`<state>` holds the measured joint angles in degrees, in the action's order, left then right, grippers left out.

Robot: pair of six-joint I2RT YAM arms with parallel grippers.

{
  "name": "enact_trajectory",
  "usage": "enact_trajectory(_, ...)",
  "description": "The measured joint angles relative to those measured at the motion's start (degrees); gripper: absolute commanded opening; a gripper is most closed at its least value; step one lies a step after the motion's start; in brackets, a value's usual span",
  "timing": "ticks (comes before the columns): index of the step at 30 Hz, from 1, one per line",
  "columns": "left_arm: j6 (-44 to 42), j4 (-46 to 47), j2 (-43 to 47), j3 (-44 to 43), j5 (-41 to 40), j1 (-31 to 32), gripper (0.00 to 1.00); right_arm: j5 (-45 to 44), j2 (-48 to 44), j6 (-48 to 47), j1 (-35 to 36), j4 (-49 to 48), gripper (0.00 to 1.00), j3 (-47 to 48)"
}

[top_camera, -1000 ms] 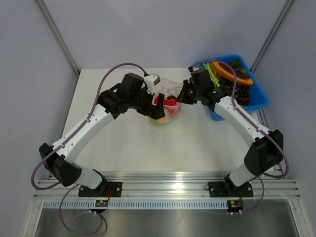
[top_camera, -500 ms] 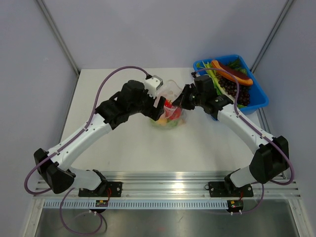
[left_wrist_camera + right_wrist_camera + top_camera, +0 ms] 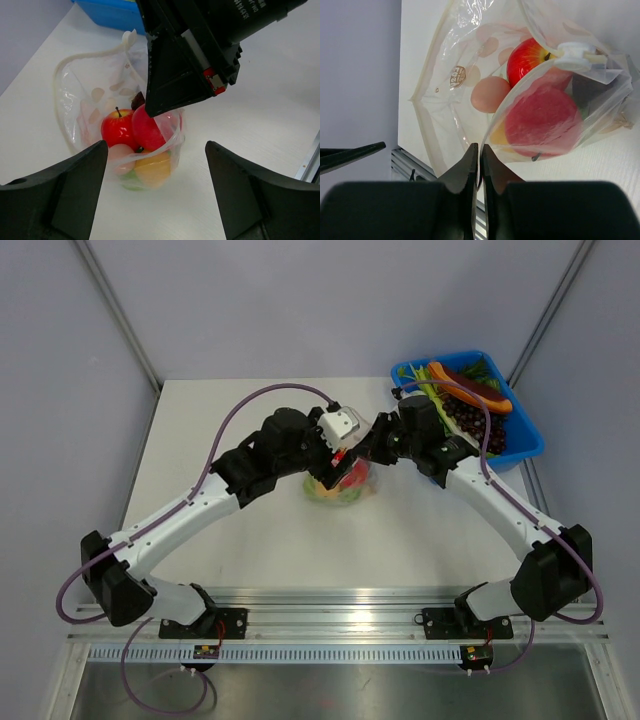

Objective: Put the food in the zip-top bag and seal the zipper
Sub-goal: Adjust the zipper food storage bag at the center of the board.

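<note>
The zip-top bag [image 3: 346, 483] stands mid-table, clear and crinkly, holding the food: a red apple [image 3: 117, 130], a larger red fruit [image 3: 543, 121], a peach piece [image 3: 490, 93] and a yellow-orange piece [image 3: 153, 168]. Its mouth is open. The zipper [image 3: 516, 97] runs from a white slider [image 3: 574, 53] down into my right gripper [image 3: 480, 150], which is shut on that rim strip. My left gripper [image 3: 156, 186] hangs open just over the bag, with its fingers [image 3: 75, 192] wide on either side and nothing between them. From above, the left gripper [image 3: 334, 454] and right gripper [image 3: 362, 450] meet over the bag.
A blue tray [image 3: 522, 447] at the back right holds dark grapes [image 3: 482, 426], an orange carrot [image 3: 470, 386] and green beans; its corner [image 3: 112, 12] shows behind the bag. Grey walls close off the table's back and sides.
My left arm has swung right, so its gripper now sits over the bag instead of at its left side. The right gripper has shifted slightly toward the front, and the bag is more bunched and upright.
</note>
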<state>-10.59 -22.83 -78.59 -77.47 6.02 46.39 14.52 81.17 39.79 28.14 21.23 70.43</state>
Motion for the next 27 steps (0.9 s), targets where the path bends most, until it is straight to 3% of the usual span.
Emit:
enact_trajectory(14,-3.41,3.37,-5.31,1.46,6.56,0.24,0.74,0.00,0.00,0.15,0.00,-0.44,0.17,-0.90)
enact_trajectory(17,-3.21,4.07,-5.31,2.21,6.78,0.24,0.47,0.07,0.00,0.11,0.00,-0.37,0.23,-0.31)
enact_trajectory(18,-3.21,4.24,-5.31,2.51,6.75,0.24,0.37,0.11,0.00,0.09,0.00,-0.42,0.31,0.00)
enact_trajectory(19,-3.04,4.42,-5.31,2.78,6.71,0.24,0.15,0.15,0.00,0.07,0.00,-0.48,0.38,0.24)
enact_trajectory(20,-2.82,4.48,-5.31,2.95,6.64,0.24,0.06,0.13,0.00,0.04,0.00,-0.52,0.44,0.46)
enact_trajectory(21,-3.06,4.48,-5.35,2.97,6.54,0.24,0.00,0.09,-0.04,-0.31,0.00,-0.55,0.48,0.68)
enact_trajectory(27,-2.62,4.55,-5.38,3.02,7.28,-0.55,0.00,-2.95,-3.21,-3.65,0.00,1.03,0.68,1.75)
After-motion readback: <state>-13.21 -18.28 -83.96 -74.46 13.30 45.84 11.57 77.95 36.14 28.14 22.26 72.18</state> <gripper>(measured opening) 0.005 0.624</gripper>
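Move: The bag's near rim, still pinched in the right fingers, lies about 3 cm to the left hand's right and 4 cm below it, level with it front to back; from the right hand the spot is about 1 cm back and 2 cm down. From the left hand, inside the bag and some 11 cm lower, the red fruit is about 6 cm ahead and 5 right, the apple 9 ahead and 1 right, the egg 5 ahead and 1 left. The left hand, jaws open, sinks about 4.5 cm and goes about 2.5 cm to its right, yawing slightly clockwise, to bring its fingers in just under the right fingertips, and once it has nearly stopped it shuts them fully to pinch the bag's rim. The right hand keeps its pinch on that rim almost motionless until the left closes, then opens to over half, lets the rim go and rises about 3 cm away from it, drifting a centimetre to its right as the fingers tip down a little. ##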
